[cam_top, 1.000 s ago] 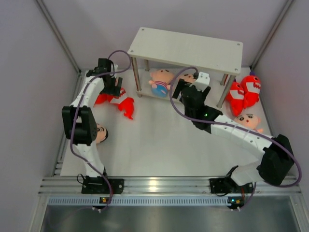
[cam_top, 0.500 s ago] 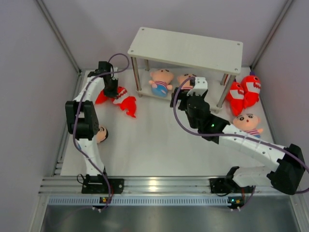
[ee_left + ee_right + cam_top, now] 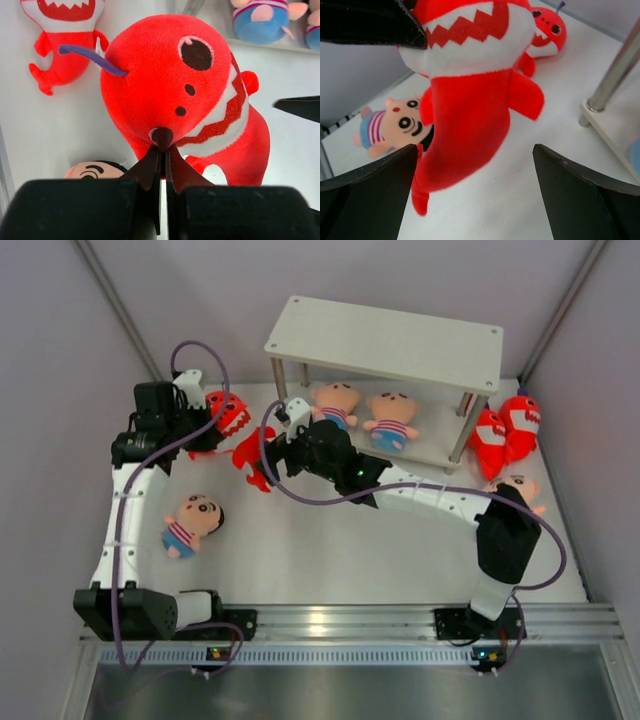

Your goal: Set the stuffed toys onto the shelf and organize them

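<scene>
My left gripper is shut on a dark eye of a red shark plush, which hangs clear of the table. My right gripper is open, with the shark's body hanging between its fingers and touching neither. A second shark lies on the table behind. The shelf holds two boy dolls on its lower board. Another doll lies at the left.
Two more red sharks lean by the shelf's right legs. A boy doll lies partly behind my right arm. A silver shelf leg stands just right of my right gripper. Grey walls close in the table.
My left gripper shut on the shark and lifted it up and left. My right arm swung left from the shelf to the hanging shark. The left doll is now uncovered.
</scene>
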Robot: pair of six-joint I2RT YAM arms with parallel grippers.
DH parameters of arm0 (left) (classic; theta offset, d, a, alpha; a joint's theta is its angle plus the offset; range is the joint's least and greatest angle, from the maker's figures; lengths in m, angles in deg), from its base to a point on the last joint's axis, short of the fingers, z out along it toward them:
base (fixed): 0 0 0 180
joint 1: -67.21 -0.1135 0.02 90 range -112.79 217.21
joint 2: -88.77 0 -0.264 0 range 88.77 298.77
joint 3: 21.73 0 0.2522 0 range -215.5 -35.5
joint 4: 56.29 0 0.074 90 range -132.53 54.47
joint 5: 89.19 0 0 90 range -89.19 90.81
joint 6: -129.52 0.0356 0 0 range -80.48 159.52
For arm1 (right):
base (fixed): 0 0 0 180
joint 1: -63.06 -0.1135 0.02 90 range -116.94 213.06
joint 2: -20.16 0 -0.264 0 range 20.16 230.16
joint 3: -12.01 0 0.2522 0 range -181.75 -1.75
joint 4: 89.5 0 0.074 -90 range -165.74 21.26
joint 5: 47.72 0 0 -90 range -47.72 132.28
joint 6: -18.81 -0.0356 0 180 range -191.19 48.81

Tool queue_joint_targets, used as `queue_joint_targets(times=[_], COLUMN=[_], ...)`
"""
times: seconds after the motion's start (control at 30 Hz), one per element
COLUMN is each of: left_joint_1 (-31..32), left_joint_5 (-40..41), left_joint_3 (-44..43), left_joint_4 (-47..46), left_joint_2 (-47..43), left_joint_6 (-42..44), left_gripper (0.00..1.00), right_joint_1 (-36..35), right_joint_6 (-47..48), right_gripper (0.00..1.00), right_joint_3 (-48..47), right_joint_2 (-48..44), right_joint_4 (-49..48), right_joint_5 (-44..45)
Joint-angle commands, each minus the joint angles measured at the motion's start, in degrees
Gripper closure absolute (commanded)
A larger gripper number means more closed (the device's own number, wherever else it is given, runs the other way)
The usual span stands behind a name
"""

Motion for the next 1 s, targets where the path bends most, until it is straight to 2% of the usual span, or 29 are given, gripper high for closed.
queue_joint_targets(times=[0.0, 0.13, 0.23, 0.33, 0.37, 0.43, 0.47, 0.5, 0.6, 0.63, 0.67, 0.73, 0.77, 0.9, 0.93, 0.97], left_joint_1=[0.0, -0.1, 0.0, -0.1, -0.1, -0.1, -0.2, -0.1, -0.1, -0.1, -0.1, -0.1, -0.1, -0.1, -0.2, -0.2], left_joint_5=[-2.9, -6.6, -7.2, -7.9, -9.2, -11.3, -13.2, -13.8, -15.0, -14.4, -13.4, -8.9, -7.1, 10.6, 18.0, 20.3], left_joint_3=[0.1, -0.5, -1.9, -3.7, -4.4, -4.8, -4.9, -4.9, -4.6, -4.8, -4.9, -6.0, -7.0, -13.1, -15.0, -15.8], left_joint_4=[1.9, 2.4, 3.1, 3.4, 3.5, 3.8, 4.0, 4.3, 4.4, 4.5, 4.8, 5.2, 6.5, 9.0, 9.2, 9.4], left_joint_2=[-0.6, -1.3, -1.3, -1.6, -1.7, -1.8, -1.8, -1.8, -1.8, -1.8, -1.7, -1.7, -1.7, -1.5, -1.8, -2.1], left_joint_6=[1.6, 0.8, 0.5, 0.4, 0.4, 0.7, 0.9, 0.9, 0.7, 0.9, 0.9, 1.4, 1.7, 2.1, 2.7, 3.4], left_gripper=[1.0, 1.0, 1.0, 1.0, 1.0, 1.0, 1.0, 1.0, 1.0, 0.97, 0.74, 0.02, 0.02, 0.02, 0.02, 0.02], right_joint_1=[-1.5, -2.6, -2.8, -2.9, -2.8, -2.8, -2.8, -2.8, -2.8, -2.7, -2.5, -2.1, -1.3, 3.6, 4.8, 7.8], right_joint_6=[-1.2, -1.7, -2.0, -2.7, -3.2, -4.7, -4.7, -5.0, -4.7, -4.4, -4.0, -2.6, -2.2, 1.8, 2.1, 2.1], right_gripper=[0.0, 0.01, 0.06, 0.32, 0.5, 0.73, 0.97, 1.0, 1.0, 1.0, 1.0, 1.0, 1.0, 1.0, 1.0, 1.0], right_joint_3=[-5.5, -9.0, -13.0, -15.4, -15.4, -15.5, -15.4, -14.9, -13.1, -13.0, -13.1, -13.8, -14.6, -25.0, -27.3, -29.7], right_joint_2=[2.4, 5.8, 9.8, 12.4, 12.6, 12.5, 12.2, 11.0, 7.2, 6.0, 4.7, 0.9, -0.4, -4.1, -4.3, -4.6], right_joint_4=[-3.3, -3.2, 0.9, 3.6, 3.8, 4.3, 4.3, 3.9, 2.8, 3.2, 3.4, 4.8, 5.8, 14.5, 16.3, 21.0], right_joint_5=[-7.7, -5.8, -1.6, 0.7, 1.9, 5.8, 6.6, 7.6, 8.8, 8.9, 9.2, 9.5, 9.7, 9.5, 10.3, 11.1])
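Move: The red shark hangs in my left hand, pinched at one side of its head; its middle lies about 6 cm right and 2 cm ahead of that hand point. From my open right hand it is some 5 cm ahead, 6 cm left, nearly level. The shelf's front-left post foot stands about 14 cm ahead and 2 cm left of my right hand, 19 cm below. From my left hand, the other shark lies on the table 13 cm ahead, 8 cm left, 18 cm down. My right hand reaches about 5 cm left, then dips about 3 cm while edging forward, and closes on the shark's body just under its head; my left hand eases some 2 cm back and right, keeping its pinch, then opens wide and backs off up and left. My right then climbs about 12 cm, swinging right with its hold kept. ##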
